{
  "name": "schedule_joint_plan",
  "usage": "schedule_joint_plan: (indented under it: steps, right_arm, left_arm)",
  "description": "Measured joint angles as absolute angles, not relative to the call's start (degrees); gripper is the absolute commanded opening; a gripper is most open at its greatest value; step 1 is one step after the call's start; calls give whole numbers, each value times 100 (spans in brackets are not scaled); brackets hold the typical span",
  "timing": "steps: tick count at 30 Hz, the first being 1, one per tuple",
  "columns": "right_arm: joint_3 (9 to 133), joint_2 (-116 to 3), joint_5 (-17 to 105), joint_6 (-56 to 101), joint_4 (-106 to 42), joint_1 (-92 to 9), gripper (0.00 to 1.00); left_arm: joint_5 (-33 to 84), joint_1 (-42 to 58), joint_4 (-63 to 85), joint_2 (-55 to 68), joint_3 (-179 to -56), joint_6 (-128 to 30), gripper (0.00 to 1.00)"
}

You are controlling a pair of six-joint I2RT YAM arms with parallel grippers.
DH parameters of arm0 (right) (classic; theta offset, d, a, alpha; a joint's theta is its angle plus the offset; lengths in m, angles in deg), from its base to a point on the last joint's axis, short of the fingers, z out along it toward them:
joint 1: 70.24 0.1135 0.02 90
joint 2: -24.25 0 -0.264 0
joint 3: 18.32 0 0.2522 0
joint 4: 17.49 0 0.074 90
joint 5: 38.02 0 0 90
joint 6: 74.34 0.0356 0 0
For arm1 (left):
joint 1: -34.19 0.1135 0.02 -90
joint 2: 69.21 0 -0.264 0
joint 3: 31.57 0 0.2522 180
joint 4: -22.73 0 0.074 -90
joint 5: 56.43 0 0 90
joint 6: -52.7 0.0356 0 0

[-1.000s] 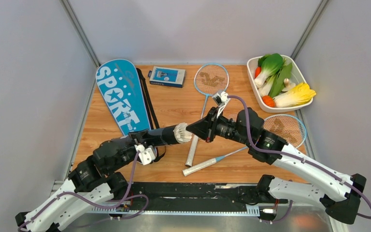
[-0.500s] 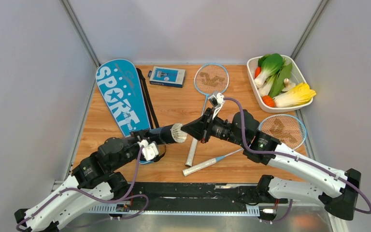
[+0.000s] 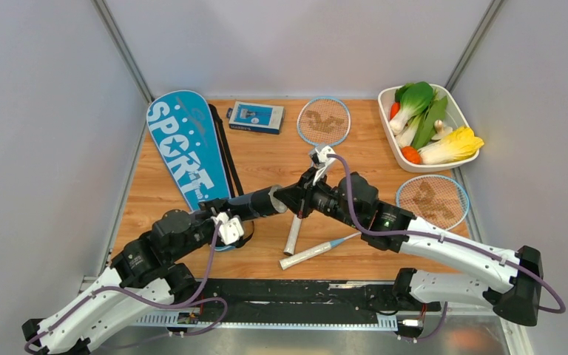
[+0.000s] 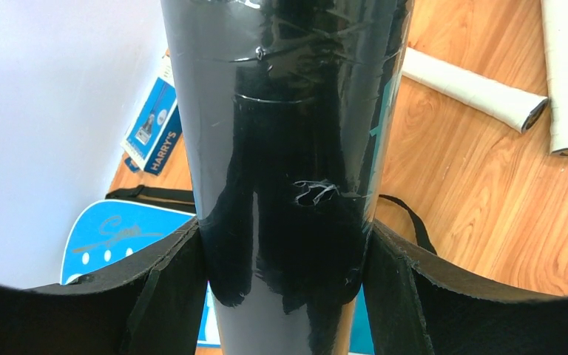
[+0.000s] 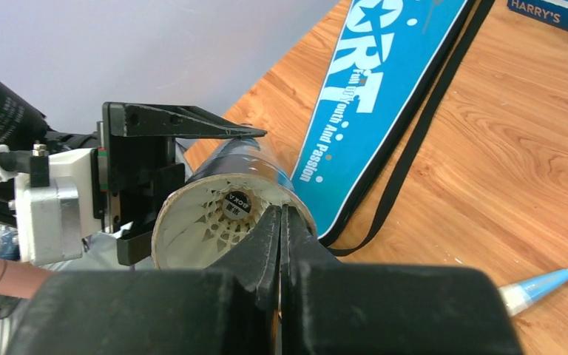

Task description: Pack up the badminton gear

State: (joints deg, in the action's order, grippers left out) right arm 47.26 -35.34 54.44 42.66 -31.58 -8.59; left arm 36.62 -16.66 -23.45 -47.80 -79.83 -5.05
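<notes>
My left gripper (image 4: 285, 275) is shut on the long black tube (image 4: 288, 133), held level above the table with its mouth to the right (image 3: 260, 203). A white feather shuttlecock (image 5: 218, 222) sits inside the tube mouth, its skirt facing out. At that mouth my right gripper (image 5: 281, 212) is shut, its tips against the lower rim and the feathers. Two blue-framed rackets lie on the table, one head at the back (image 3: 324, 120), the other (image 3: 433, 200) at the right. Their white handles (image 4: 473, 90) lie close together below the tube. The blue "SPORT" racket cover (image 3: 185, 148) lies to the left.
A small blue box (image 3: 255, 116) lies at the back between the cover and the racket. A white tray (image 3: 387, 127) of vegetables stands at the back right corner. The cover's black strap (image 5: 414, 140) trails over the wood beside the tube.
The shuttlecock stuck out of the tube mouth a second ago; now it sits inside. My right gripper has moved left up to the mouth, and the tube has hardly shifted.
</notes>
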Motion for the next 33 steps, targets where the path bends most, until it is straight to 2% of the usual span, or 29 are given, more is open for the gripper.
schedule_joint_plan:
  steps: [15,19,27,33]
  right_arm:
    - [4677,-3735,5988,4120,-3047,-651,0]
    - [4618,-3737,5929,4139,-2863,-656,9]
    - [4605,-3211,6069,4194,-3069,-619,46]
    - [4608,-2435,6316,4177,-3237,-614,51]
  left_arm:
    - [3692,-1666,-2509,-4675,-8042,-540,56]
    - [3708,-1666,-2509,-4665,-8042,-573,56]
    - [3712,-1672,-2247,-4579,-8068,-675,56]
    - [3832,-1672,-2011,-4700,-8068,-767,56]
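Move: The right hand's closed fingertips are at the mouth of the black tube, its centre about 1 cm back, 1 cm left and 1 cm below them. The far racket handle lies roughly 11 cm ahead and 5 cm right of them, the near handle 2 cm ahead and 9 cm right, both some 28 cm below. From the left hand, which holds the tube, that mouth is about 2 cm ahead, 12 cm right and 8 cm higher. Downward first, the shut right fingers dip about 1.5 cm at the tube's mouth and hover there while the left hand, keeping its grip, sinks 1 cm. The right hand then draws up and to its right, some 8 cm clear of the tube, its fingers opening to about half, and the left hand lifts the tube about 2 cm. ##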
